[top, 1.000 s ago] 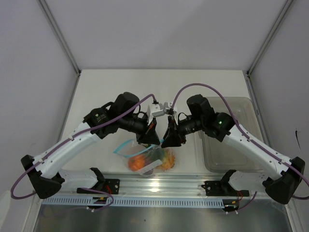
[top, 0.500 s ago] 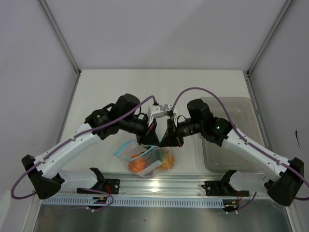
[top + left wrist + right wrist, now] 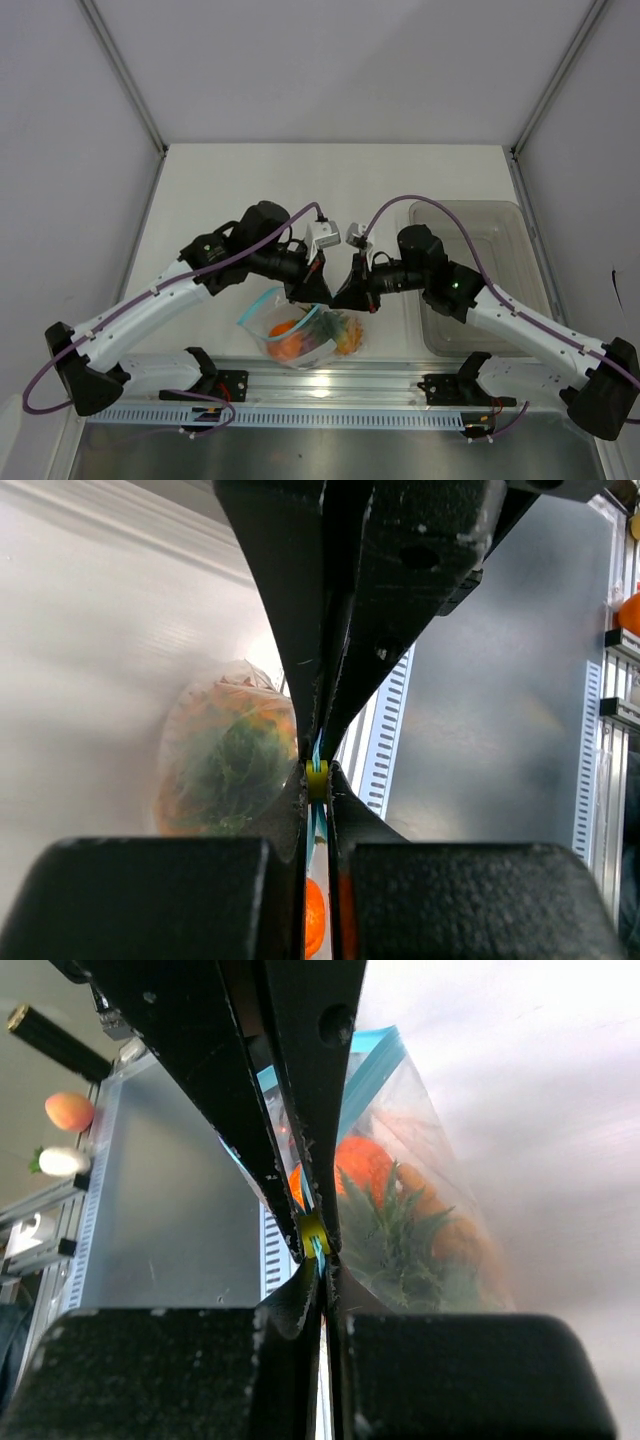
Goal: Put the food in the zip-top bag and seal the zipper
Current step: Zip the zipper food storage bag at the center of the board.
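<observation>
The clear zip-top bag hangs near the table's front edge. The food is inside it: orange pieces and a green-crowned pineapple. My left gripper is shut on the teal zipper at the bag's right end. My right gripper is shut on the same strip, tip to tip with the left. A small yellow slider sits on the zipper between the two pairs of fingertips, and it also shows in the right wrist view as the yellow slider.
A grey translucent bin stands at the right, beside my right arm. A metal rail runs along the table's near edge, just in front of the bag.
My right gripper has shut on the zipper and come in against the left gripper's tips. Both grippers have come down slightly.
</observation>
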You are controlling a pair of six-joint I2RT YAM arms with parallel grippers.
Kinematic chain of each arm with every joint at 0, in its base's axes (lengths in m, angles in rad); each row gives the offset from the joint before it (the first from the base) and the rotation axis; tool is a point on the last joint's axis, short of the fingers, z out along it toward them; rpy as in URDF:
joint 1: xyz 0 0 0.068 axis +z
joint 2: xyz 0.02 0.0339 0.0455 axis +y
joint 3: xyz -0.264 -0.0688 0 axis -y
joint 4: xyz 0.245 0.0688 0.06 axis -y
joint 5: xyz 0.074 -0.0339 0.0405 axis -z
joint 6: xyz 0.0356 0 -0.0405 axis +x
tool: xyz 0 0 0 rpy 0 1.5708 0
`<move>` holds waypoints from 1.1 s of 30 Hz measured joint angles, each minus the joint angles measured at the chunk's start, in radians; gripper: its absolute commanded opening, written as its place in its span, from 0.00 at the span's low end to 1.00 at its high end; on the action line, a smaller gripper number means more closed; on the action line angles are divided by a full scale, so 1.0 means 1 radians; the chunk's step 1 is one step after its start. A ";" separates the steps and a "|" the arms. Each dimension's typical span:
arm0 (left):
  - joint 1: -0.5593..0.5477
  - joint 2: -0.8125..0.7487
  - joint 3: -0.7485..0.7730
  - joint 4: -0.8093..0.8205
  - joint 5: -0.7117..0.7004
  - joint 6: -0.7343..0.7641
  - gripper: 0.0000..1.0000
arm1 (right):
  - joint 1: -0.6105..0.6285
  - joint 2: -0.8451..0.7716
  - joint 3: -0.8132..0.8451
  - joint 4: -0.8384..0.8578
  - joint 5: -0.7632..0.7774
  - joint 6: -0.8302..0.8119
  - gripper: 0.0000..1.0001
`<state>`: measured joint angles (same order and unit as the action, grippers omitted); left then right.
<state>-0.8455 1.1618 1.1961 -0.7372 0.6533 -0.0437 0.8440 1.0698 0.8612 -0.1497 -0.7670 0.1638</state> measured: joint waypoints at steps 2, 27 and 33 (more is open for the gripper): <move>0.002 -0.011 -0.014 0.025 -0.003 -0.006 0.01 | 0.002 -0.021 -0.024 0.034 0.021 0.026 0.00; 0.021 -0.113 -0.105 0.094 -0.093 -0.010 0.01 | -0.140 -0.185 -0.151 0.157 0.005 0.150 0.00; 0.024 -0.186 -0.134 0.040 -0.247 -0.029 0.00 | -0.169 -0.212 -0.148 0.118 -0.002 0.138 0.00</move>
<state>-0.8215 0.9760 1.0626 -0.6968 0.4065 -0.0727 0.6754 0.8581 0.7136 -0.0315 -0.7692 0.3023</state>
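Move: Both hands already pinch the blue zipper, the fingertips only a centimetre or two apart. From the left hand, the bag's open zipper loop lies about 14 cm left and 2 cm back, and the tomato some 9 cm left, 4 cm back and 9 cm below. The pineapple sits about 3 cm right and 3 cm back of the right hand, some 9 cm below. Shut right fingers draw 5 cm right and forward off the zipper; the left, still pinching, goes 4 cm left. ##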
